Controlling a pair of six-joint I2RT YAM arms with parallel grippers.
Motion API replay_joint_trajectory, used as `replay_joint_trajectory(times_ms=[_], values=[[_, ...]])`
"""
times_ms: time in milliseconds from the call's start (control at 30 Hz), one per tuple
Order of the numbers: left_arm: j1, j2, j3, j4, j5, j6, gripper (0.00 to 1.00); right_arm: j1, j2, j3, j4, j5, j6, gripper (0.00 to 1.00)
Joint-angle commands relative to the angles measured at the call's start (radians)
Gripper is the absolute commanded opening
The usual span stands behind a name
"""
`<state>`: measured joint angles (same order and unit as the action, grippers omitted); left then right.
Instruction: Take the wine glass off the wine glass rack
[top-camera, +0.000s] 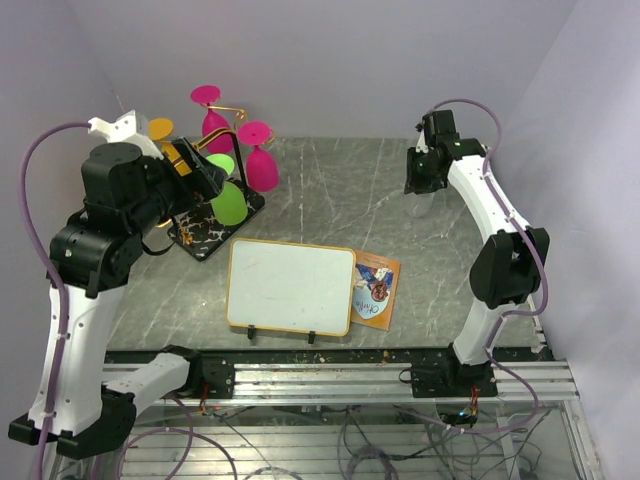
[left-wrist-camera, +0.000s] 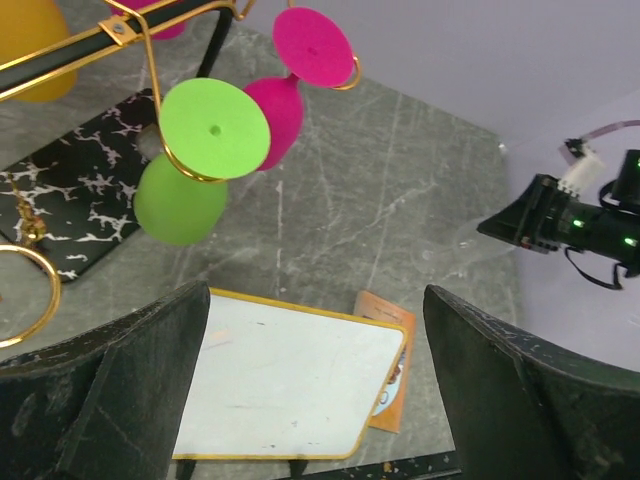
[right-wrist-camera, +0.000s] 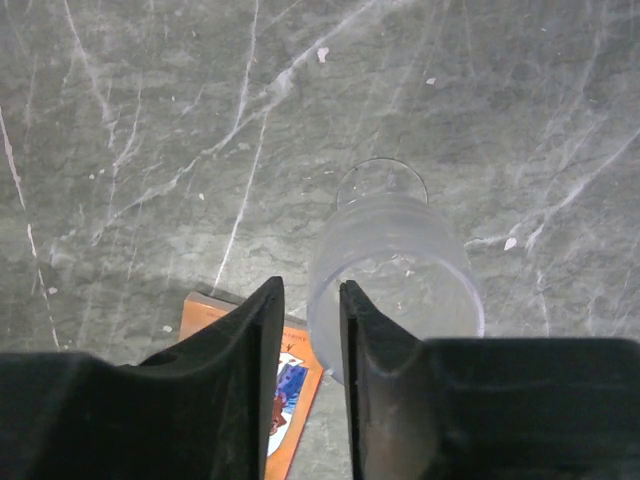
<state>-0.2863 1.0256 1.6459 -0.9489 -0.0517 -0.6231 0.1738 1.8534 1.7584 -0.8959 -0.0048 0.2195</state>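
A clear wine glass (right-wrist-camera: 400, 260) stands upright on the grey table, far from the rack, seen from above in the right wrist view. My right gripper (right-wrist-camera: 310, 290) straddles its rim with one finger inside the bowl and one outside. The jaws are slightly parted, and a gap shows beside the outer finger. In the top view the same gripper (top-camera: 425, 185) hangs at the table's back right. The wine glass rack (top-camera: 213, 228) stands at the back left, with pink (top-camera: 262, 165), green (left-wrist-camera: 180, 195) and orange glasses hanging from its gold arms. Beside it my left gripper (left-wrist-camera: 315, 380) is wide open and empty.
A white board with a yellow frame (top-camera: 290, 286) lies at the front middle of the table. An orange card (top-camera: 378, 290) sticks out from under its right edge. Purple walls close in the back and both sides.
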Motion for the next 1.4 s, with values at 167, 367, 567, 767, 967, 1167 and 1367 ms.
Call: replay_joint_trajectory(times_ms=[167, 367, 567, 767, 967, 1167, 1367], values=[[-0.004, 0.15, 0.118, -0.072, -0.088, 0.036, 0.99, 0.016, -0.09, 0.016, -0.01, 0.038, -0.029, 0.52], [0.019, 0.215, 0.115, -0.077, -0.184, -0.077, 0.98, 0.025, -0.309, -0.049, 0.054, -0.013, -0.04, 0.75], [0.188, 0.265, 0.015, 0.047, 0.052, -0.15, 0.85, 0.028, -0.523, -0.242, 0.202, -0.231, 0.008, 0.86], [0.225, 0.283, -0.064, 0.149, 0.105, -0.177, 0.81, 0.029, -0.63, -0.355, 0.264, -0.29, 0.007, 0.87], [0.227, 0.305, -0.109, 0.18, 0.088, -0.154, 0.73, 0.029, -0.705, -0.406, 0.301, -0.283, -0.008, 0.87], [0.245, 0.328, -0.13, 0.209, 0.101, -0.143, 0.73, 0.029, -0.78, -0.444, 0.367, -0.289, -0.009, 0.87], [0.249, 0.333, -0.148, 0.22, 0.118, -0.132, 0.71, 0.029, -0.801, -0.446, 0.378, -0.28, -0.009, 0.87]])
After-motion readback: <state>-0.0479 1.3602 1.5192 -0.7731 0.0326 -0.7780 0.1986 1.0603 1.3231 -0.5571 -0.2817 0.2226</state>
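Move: The clear wine glass stands on the table at the right fingertips, which straddle the left side of its rim. Its middle is about 3 cm to the right and some 8 cm below; the booklet is roughly 17 cm back, 8 cm left and 17 cm lower. From the left hand, the green glass's foot is about 15 cm ahead, 3 cm left, 14 cm below, with the near pink glass's foot some 6 cm farther out and 7 cm right of it. The clear glass is left free at its rim as the right fingers, already slightly apart, open wide and that hand backs off, up some 18 cm with a brief sag and about 12 cm back, its fingers tilting up. Towards the green glass's foot the left hand goes forward and down, about 12 cm each way, drifting left, tipping down and narrowing its wide-open fingers partway. ##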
